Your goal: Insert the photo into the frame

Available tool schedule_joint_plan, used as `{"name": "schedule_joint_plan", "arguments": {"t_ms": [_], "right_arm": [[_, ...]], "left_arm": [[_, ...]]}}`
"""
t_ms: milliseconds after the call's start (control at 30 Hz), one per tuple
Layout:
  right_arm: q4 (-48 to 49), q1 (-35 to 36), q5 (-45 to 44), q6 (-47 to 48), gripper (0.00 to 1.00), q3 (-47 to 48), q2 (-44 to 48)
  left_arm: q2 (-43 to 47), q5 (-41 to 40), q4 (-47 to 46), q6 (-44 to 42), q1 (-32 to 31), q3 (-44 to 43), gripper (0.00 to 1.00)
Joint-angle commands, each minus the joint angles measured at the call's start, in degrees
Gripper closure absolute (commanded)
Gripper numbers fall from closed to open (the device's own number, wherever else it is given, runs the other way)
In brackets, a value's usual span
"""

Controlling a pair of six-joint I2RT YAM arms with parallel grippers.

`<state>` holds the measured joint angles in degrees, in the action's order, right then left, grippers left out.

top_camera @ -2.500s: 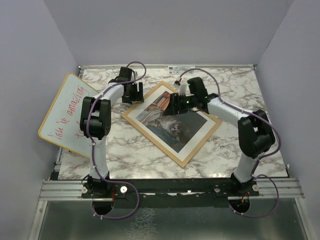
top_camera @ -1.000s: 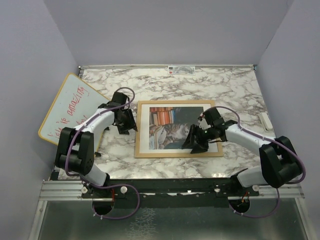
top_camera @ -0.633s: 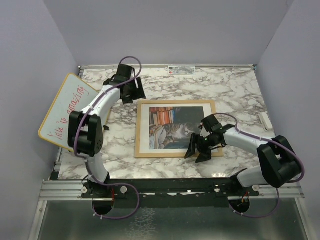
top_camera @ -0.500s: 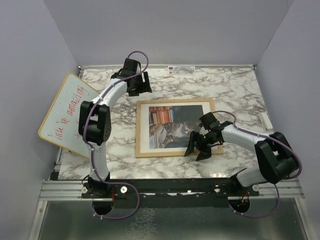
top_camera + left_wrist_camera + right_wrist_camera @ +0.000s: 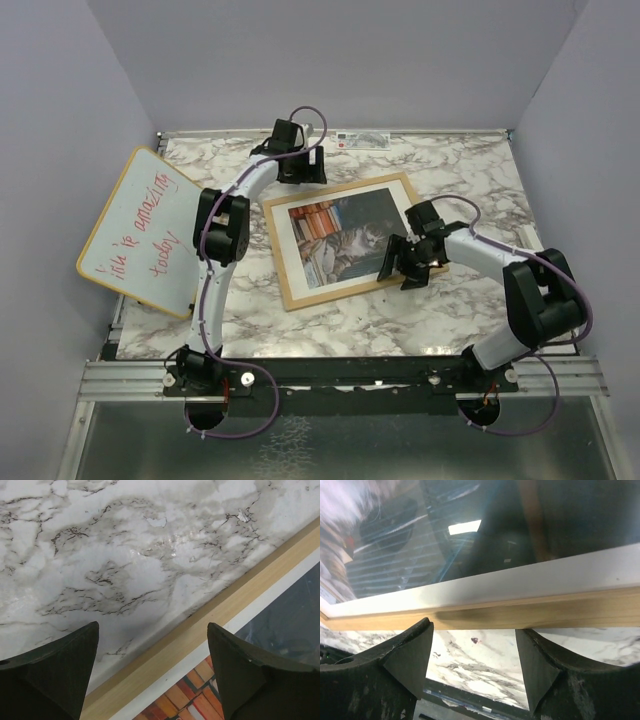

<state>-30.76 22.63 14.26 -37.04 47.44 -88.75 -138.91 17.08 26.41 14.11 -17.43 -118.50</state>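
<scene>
The frame (image 5: 276, 257) of light wood lies flat on the marble table, turned a little askew. Inside it, face up, is the photo (image 5: 345, 240) of a cat and books. My left gripper (image 5: 300, 166) hovers open over the frame's far left corner. In the left wrist view its fingers (image 5: 55, 670) straddle the wood edge (image 5: 165, 655) and the photo's white border, with books (image 5: 200, 700) showing, and hold nothing. My right gripper (image 5: 405, 262) is open at the frame's near right edge. Its fingertips (image 5: 415, 645) sit just short of the wood rail (image 5: 545, 612), with marble between them.
A round-cornered whiteboard (image 5: 140, 230) with red handwriting leans off the table's left side. A small label strip (image 5: 360, 138) lies at the back edge. Grey walls close in the table at the left, right and back.
The frame with the photo has turned anticlockwise. My left arm has swung from the frame's left side to its far corner and its jaws have widened. My right gripper moved down from over the photo to the near right edge.
</scene>
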Motion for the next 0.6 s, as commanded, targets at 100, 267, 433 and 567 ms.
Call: {"name": "schedule_joint_plan", "arguments": {"t_ms": [100,267,433,567], "right_arm": [[2.55,-4.99,-8.04,4.90,0.28,4.01,-4.39],[4.20,-7.90,-8.75,5.49,0.29,9.32,-8.59],[7.98,-9.86,-8.44,3.90,0.29,14.22,-14.14],[10.28,-10.15,-7.18,3.78,0.30,19.06,-19.35]], "left_arm": [[3.49,5.39,1.04,-2.00,0.12,9.90,0.18],[12.34,5.28,-0.53,-1.26,0.12,23.86,0.34],[20.68,3.82,-1.51,0.37,0.12,36.22,0.49],[26.34,5.01,-1.63,1.11,0.03,44.86,0.56]]}}
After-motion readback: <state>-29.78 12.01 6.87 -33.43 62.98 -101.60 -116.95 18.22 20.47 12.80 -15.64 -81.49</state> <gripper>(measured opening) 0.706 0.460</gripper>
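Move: Beyond the frame's far long bar, the left hand has that bar about 5 cm back and 3 cm below; the middle of the frame, photo inside, lies some 17 cm back and 11 cm to its right. A banknote lies roughly 8 cm ahead and 15 cm right of the left hand. The right hand is at the near long bar, about 1 cm ahead; the frame's middle is roughly 10 cm ahead and 13 cm left. Turning the frame between them, the right hand sweeps forward about 11 cm and half as far right, low against the near bar, yawing 10 degrees clockwise. The left hand comes back about 12 cm and 5 cm left, sinking a little, its fingers closing to half open around the far bar. The left meets the bar anew; the right keeps pushing it along. ##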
